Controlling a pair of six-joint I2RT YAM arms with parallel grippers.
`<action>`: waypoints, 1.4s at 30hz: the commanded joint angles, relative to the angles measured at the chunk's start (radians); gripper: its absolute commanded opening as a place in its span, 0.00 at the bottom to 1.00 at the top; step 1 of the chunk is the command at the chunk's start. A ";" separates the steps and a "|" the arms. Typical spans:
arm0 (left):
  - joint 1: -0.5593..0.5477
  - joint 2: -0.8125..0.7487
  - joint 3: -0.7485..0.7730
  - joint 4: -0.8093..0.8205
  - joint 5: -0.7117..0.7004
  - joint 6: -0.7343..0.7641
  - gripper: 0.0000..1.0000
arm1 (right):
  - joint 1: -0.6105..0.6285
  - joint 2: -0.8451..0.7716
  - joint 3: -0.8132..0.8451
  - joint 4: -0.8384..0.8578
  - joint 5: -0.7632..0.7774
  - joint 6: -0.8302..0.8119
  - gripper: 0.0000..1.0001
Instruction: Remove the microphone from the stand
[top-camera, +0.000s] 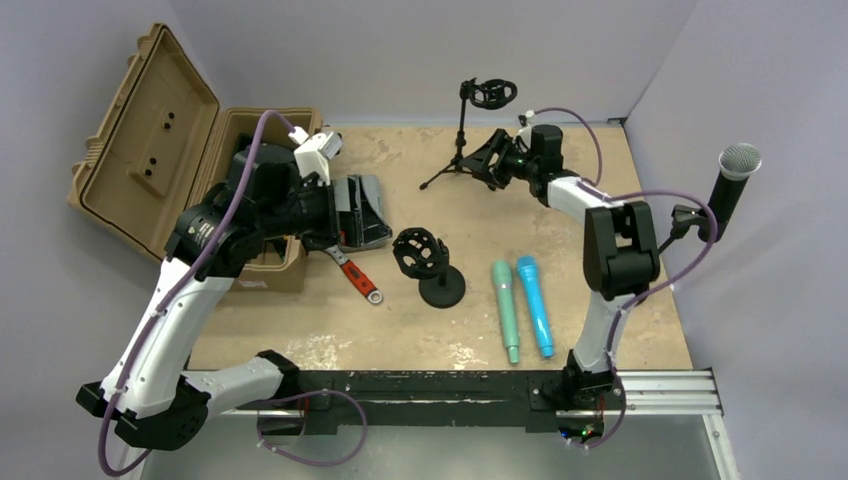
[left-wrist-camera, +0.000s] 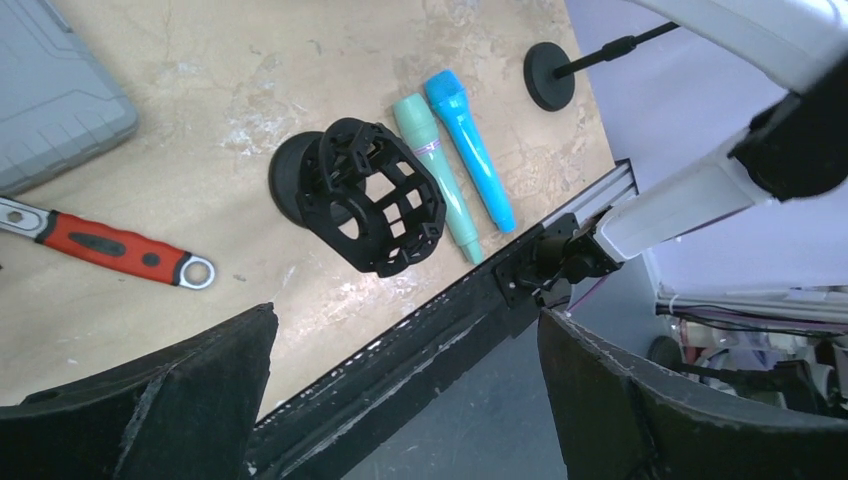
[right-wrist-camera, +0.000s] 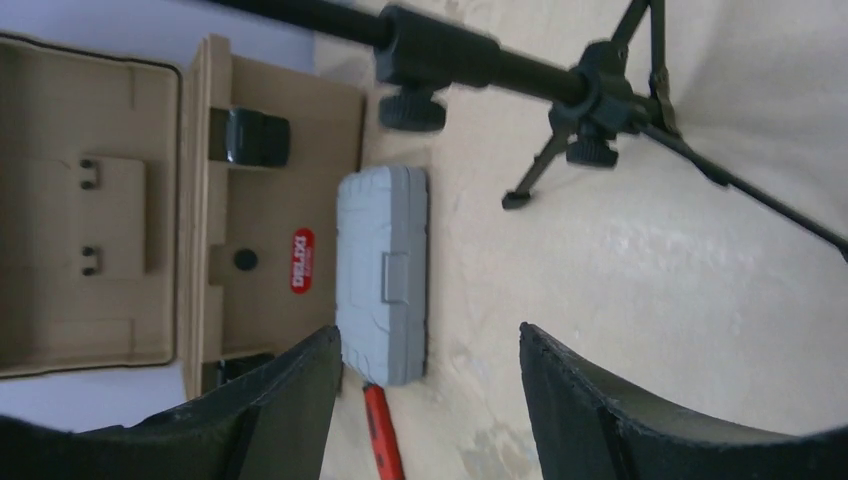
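Observation:
A black microphone with a silver grille stands tilted in a clip at the far right, beyond the table edge. The round base of its stand shows in the left wrist view. My right gripper is open and empty beside a black tripod stand, far from the microphone. In the right wrist view the gripper hangs over bare table below the tripod. My left gripper is open and empty over the grey case; in its own view the gripper is open.
An empty shock mount on a round base stands mid-table, with a green microphone and a blue microphone lying to its right. A red-handled wrench, a grey case and an open tan case are on the left.

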 joint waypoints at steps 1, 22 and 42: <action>-0.003 -0.003 0.070 -0.053 -0.046 0.078 1.00 | -0.015 0.136 0.128 0.325 -0.205 0.226 0.63; -0.002 0.054 0.167 -0.134 -0.156 0.268 1.00 | -0.030 0.391 0.285 0.582 -0.172 0.542 0.44; -0.003 0.090 0.198 -0.143 -0.140 0.285 1.00 | -0.030 0.342 0.249 0.380 -0.270 0.366 0.00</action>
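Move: The bare pole of the tripod stand is about 8 cm ahead of the right hand and 3 cm to its left, at roughly hand height. The stand's empty holder ring hangs some 20 cm above that spot, about 5 cm right of the pole. The grey case lies level with the hand, 24 cm left and 12 cm lower; the desk stand is 17 cm back, 6 cm left, 6 cm lower. From the left hand, the pole is some 34 cm ahead, 17 cm right, 19 cm below. Forward and a little left, about 8 cm in all, the right hand goes to the tripod stand's pole, dipping some 2 cm and coming level again while it rolls about 25 degrees, left side rising. Its half-open fingers then narrow and pinch the pole by the collar knob, grip effort rising. The left hand, empty and wide open, shifts about 3 cm left and slightly forward. ##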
